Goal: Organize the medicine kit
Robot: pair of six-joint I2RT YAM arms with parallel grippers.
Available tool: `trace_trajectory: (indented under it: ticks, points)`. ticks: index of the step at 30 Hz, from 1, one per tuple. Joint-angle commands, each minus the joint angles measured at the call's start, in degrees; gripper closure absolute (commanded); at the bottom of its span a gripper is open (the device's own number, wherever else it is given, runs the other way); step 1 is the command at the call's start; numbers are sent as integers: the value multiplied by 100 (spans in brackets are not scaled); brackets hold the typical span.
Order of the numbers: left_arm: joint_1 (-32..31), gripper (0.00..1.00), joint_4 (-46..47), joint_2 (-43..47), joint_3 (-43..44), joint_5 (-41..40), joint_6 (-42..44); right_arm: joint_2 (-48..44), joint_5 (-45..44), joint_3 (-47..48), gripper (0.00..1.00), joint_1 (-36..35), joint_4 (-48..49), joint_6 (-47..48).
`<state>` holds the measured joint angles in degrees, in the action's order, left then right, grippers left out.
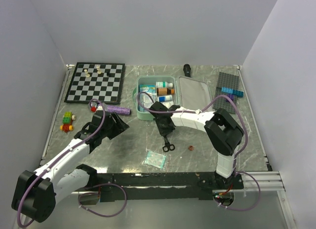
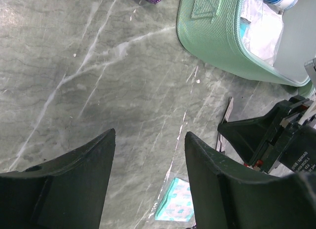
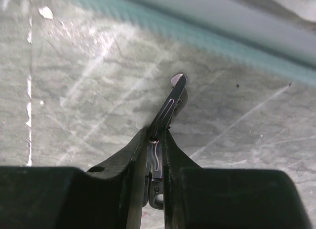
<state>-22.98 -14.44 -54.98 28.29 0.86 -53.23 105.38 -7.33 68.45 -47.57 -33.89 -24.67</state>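
The medicine kit (image 1: 141, 97) is a mint-green case lying open at the back middle, with small bottles (image 1: 164, 89) in its left half and its grey-lined lid (image 1: 193, 91) flat to the right. My right gripper (image 1: 164, 129) hovers just in front of the case, shut on a pair of scissors (image 1: 168, 146) whose black handles hang toward the near edge. In the right wrist view the metal scissors' blades (image 3: 170, 106) stick out past my gripper (image 3: 155, 133) toward the kit's edge (image 3: 197, 37). My left gripper (image 1: 121, 121) stands open over bare table (image 2: 150, 135), left of the kit's wall (image 2: 212, 39).
A teal sachet (image 1: 155, 160) lies near the front middle, also the sachet (image 2: 175, 207) in the left wrist view. A chessboard (image 1: 95, 82) sits back left, with a purple tube (image 1: 118, 110) and a brick toy (image 1: 67, 121) in front. A grey baseplate (image 1: 228, 91) is back right.
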Motion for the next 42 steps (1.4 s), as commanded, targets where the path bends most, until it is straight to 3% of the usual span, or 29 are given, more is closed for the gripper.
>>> trace_trajectory:
  ticks: [1, 14, 23, 30, 36, 42]
  points:
    - [22, 37, 116, 40, 1, 81, 6, -456, -84, -112, 89, 11, -197, -82]
    - [22, 37, 90, 66, 18, 63, -3, -1080, -154, 72, 90, -138, -636, -109]
    - [22, 37, 99, 14, 80, 63, 32, -1460, -356, 1169, 91, -147, -1251, 163]
    - [31, 37, -24, 84, 176, -51, 102, -801, -471, 2479, 91, 230, -1305, 585]
    - [22, 37, -147, 32, 326, -69, 243, 525, -172, 4139, 92, 951, -1296, 717]
    - [31, 37, -288, -74, 493, -69, 357, 2018, -155, 6028, 92, 1153, -1628, 893]
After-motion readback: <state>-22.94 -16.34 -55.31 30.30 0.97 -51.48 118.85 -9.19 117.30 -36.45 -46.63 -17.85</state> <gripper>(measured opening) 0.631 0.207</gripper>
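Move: The right hand already pinches the scissors near their pivot, down close to the table; the open box they are taken to has its middle about 19 cm ahead and 3 cm left. In it the brown bottle lies some 22 cm ahead, level sideways; the box's lid is about 20 cm ahead and 14 cm right. The gauze packet lies roughly 13 cm back and 4 cm left. From the idle left hand the box is about 19 cm ahead, 17 cm right. Up first, after easing back a centimetre or so, the right hand lifts the scissors roughly 19 cm, then sweeps forward about 20 cm over the box's near rim, blades leading, and begins to sink over the contents. Its fingers keep their pinch and swing about 20 degrees outward, away from the base. ##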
